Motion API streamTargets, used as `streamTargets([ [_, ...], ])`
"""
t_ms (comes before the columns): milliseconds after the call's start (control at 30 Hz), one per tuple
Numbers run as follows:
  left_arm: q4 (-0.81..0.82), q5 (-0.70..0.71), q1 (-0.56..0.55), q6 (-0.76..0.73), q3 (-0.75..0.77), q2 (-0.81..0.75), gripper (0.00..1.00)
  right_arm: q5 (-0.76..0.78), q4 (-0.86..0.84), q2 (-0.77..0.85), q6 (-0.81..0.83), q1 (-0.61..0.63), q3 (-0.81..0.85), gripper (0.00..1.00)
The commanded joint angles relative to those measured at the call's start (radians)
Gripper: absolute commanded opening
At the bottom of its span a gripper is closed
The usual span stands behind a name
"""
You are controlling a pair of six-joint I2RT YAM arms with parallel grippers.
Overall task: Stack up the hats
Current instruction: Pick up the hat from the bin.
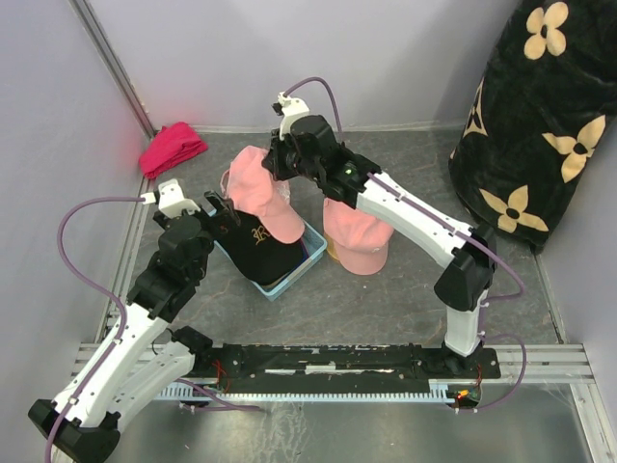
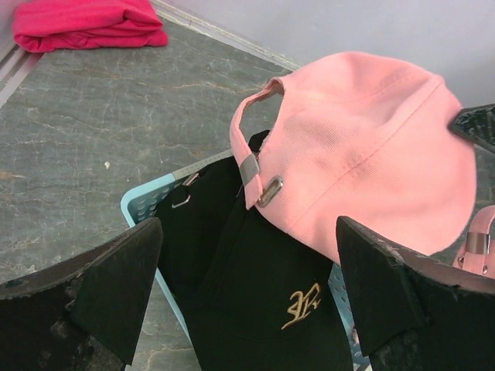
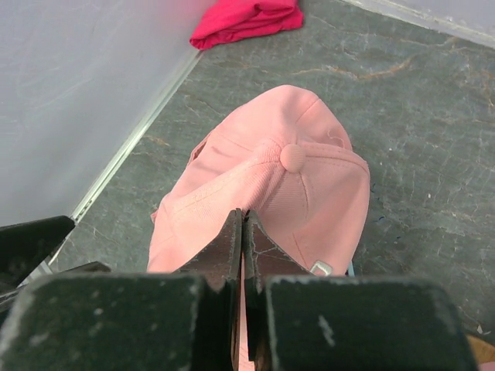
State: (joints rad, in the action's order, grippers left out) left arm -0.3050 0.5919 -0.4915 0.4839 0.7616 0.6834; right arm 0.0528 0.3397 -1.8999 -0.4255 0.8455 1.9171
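Observation:
A light pink hat (image 1: 258,198) (image 2: 363,147) (image 3: 286,178) hangs tilted over a black hat (image 1: 253,246) (image 2: 255,294) with a gold logo, which lies in a light blue basket (image 1: 294,275) (image 2: 143,202). My right gripper (image 1: 277,159) (image 3: 244,220) is shut on the pink hat, with pink fabric pinched between its fingers. My left gripper (image 1: 214,207) (image 2: 249,270) stands wide open just left of the basket, its fingers (image 2: 116,286) either side of the black hat without touching it. Another pink hat (image 1: 355,241) (image 2: 479,243) sits to the right of the basket.
A folded red-pink cloth (image 1: 172,148) (image 2: 89,23) (image 3: 247,17) lies at the back left by the wall. A big black bag with cream flowers (image 1: 540,116) fills the back right corner. Walls close in at the left and back.

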Motion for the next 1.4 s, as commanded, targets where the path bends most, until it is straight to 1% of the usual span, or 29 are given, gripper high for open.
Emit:
streamTargets([
  [0, 0.032, 0.001, 0.009, 0.053, 0.005, -0.011, 0.99, 0.015, -0.079, 0.083, 0.031, 0.015, 0.006, 0.01],
  [467, 0.014, 0.013, 0.01, 0.056, 0.029, -0.03, 0.99, 0.034, -0.045, 0.181, 0.046, 0.051, 0.067, 0.01],
  [767, 0.017, 0.044, 0.01, 0.06, 0.053, -0.124, 0.99, 0.096, -0.025, 0.22, 0.065, 0.066, 0.117, 0.01],
  [933, -0.006, 0.044, 0.011, 0.06, 0.083, -0.139, 0.99, 0.175, 0.001, 0.28, 0.1, 0.083, 0.136, 0.01],
  [1167, 0.001, -0.025, 0.011, 0.074, 0.112, -0.112, 0.99, 0.29, 0.059, 0.398, 0.146, 0.095, 0.137, 0.01],
  [1367, 0.038, -0.173, 0.009, 0.057, 0.142, -0.033, 1.0, 0.419, 0.11, 0.525, 0.186, 0.097, 0.099, 0.01],
])
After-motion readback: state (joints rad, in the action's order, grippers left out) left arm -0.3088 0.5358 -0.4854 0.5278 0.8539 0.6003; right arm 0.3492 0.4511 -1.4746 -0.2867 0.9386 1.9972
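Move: The right hand already holds the second pink hat; the stacked hat on the wooden stand lies about 20 cm to its right, 11 cm back and 10 cm below. The black hat in the bin is about 9 cm back, 4 cm left and 13 cm below. From the left hand, the stacked hat lies some 38 cm right, 5 cm back and 5 cm lower. Still pinching the pink hat, the right hand rises about 20 cm, swinging right and back; the left rises slightly. ##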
